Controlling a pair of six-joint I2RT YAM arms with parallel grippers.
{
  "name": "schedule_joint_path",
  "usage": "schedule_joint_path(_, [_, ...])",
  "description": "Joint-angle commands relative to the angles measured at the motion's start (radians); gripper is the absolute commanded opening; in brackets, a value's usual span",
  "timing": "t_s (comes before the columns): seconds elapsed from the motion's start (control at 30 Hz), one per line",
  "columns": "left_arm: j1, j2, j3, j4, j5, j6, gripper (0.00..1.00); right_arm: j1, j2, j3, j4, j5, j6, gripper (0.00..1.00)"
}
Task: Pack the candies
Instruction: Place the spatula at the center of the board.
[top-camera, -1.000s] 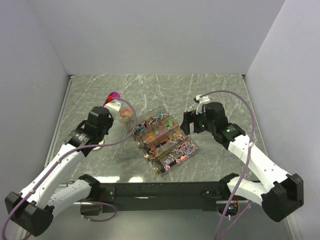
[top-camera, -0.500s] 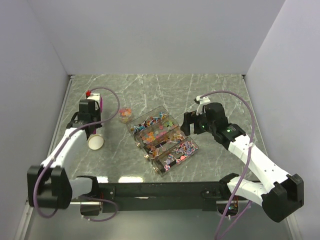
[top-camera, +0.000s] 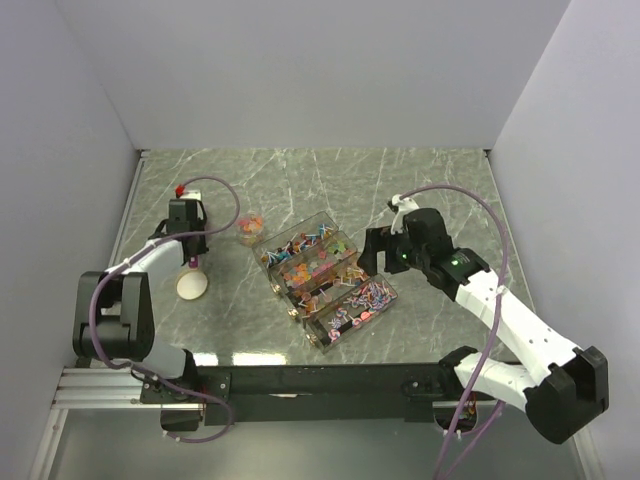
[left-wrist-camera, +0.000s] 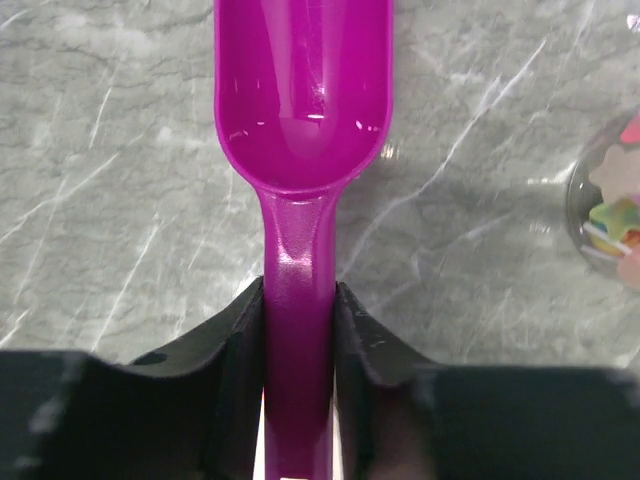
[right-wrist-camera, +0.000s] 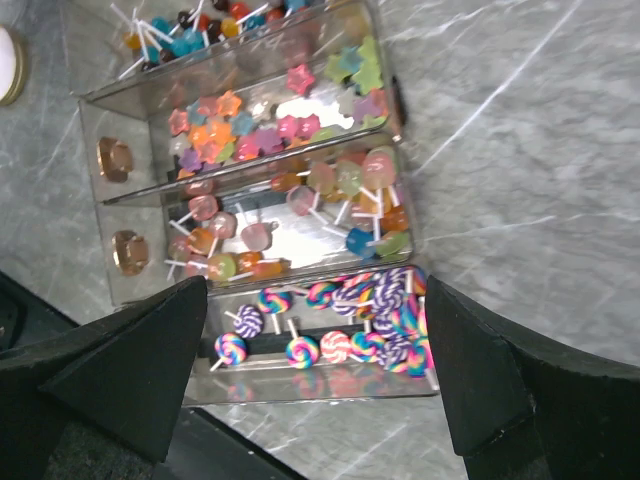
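Observation:
Candies fill the compartments of a clear divided box (top-camera: 325, 278) mid-table: stars, lollipops and swirl pops (right-wrist-camera: 300, 150). More candies lie in a small clear jar (top-camera: 250, 228), which shows at the right edge of the left wrist view (left-wrist-camera: 612, 215). My left gripper (top-camera: 189, 243) (left-wrist-camera: 300, 300) is shut on the handle of a magenta scoop (left-wrist-camera: 303, 90). The scoop's bowl is empty and hangs over bare marble left of the jar. My right gripper (top-camera: 373, 250) (right-wrist-camera: 315, 375) stands open just right of the box, with nothing between its fingers.
A round tan lid (top-camera: 192, 285) lies flat just below the left gripper. White walls close in the marble tabletop (top-camera: 330, 185) on three sides. A black rail (top-camera: 320, 380) runs along the near edge.
The left arm has come down toward the table with the scoop, left of the jar. The right arm has moved only slightly.

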Motion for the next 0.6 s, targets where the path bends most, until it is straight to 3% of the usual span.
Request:
schedule_joint_path(0.0, [0.005, 0.015, 0.009, 0.105, -0.004, -0.003, 0.35, 0.047, 0.024, 0.007, 0.028, -0.009, 0.073, 0.95])
schedule_joint_path(0.17, [0.007, 0.053, 0.025, 0.128, 0.038, -0.016, 0.50, 0.135, 0.110, 0.062, 0.044, 0.067, 0.172, 0.95])
schedule_joint_path(0.3, [0.007, 0.033, 0.044, 0.118, 0.019, -0.041, 0.72, 0.215, 0.177, 0.105, 0.048, 0.164, 0.286, 0.94])
schedule_joint_path(0.4, [0.007, -0.034, 0.058, 0.092, -0.008, -0.069, 0.84, 0.282, 0.243, 0.136, 0.053, 0.231, 0.406, 0.94])
schedule_joint_path(0.57, [0.002, -0.195, 0.059, 0.052, -0.045, -0.098, 0.96, 0.376, 0.349, 0.191, 0.054, 0.324, 0.576, 0.91])
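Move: The left hand holds the purple spatula by its handle, just behind the scoop; its resting spot on the table is about 2 cm ahead and 2 cm below. The white lid is some 10 cm back of this hand, about 1 cm to the left, and the candy cup 13 cm right and 2 cm ahead. From the open right hand, the candy tray's middle lies roughly 10 cm left, 3 cm back and 11 cm below, and the candy cup some 28 cm left and 9 cm ahead. Ease the left gripper forward about 1.5 cm and slightly down while opening it wide to let go of the spatula, then lift it straight up by some 4 cm, clear of the handle. Meanwhile sweep the open right gripper about 10 cm left, sinking nearly 4 cm and drawing back slightly, in over the candy tray, its fingers tipping further down. ##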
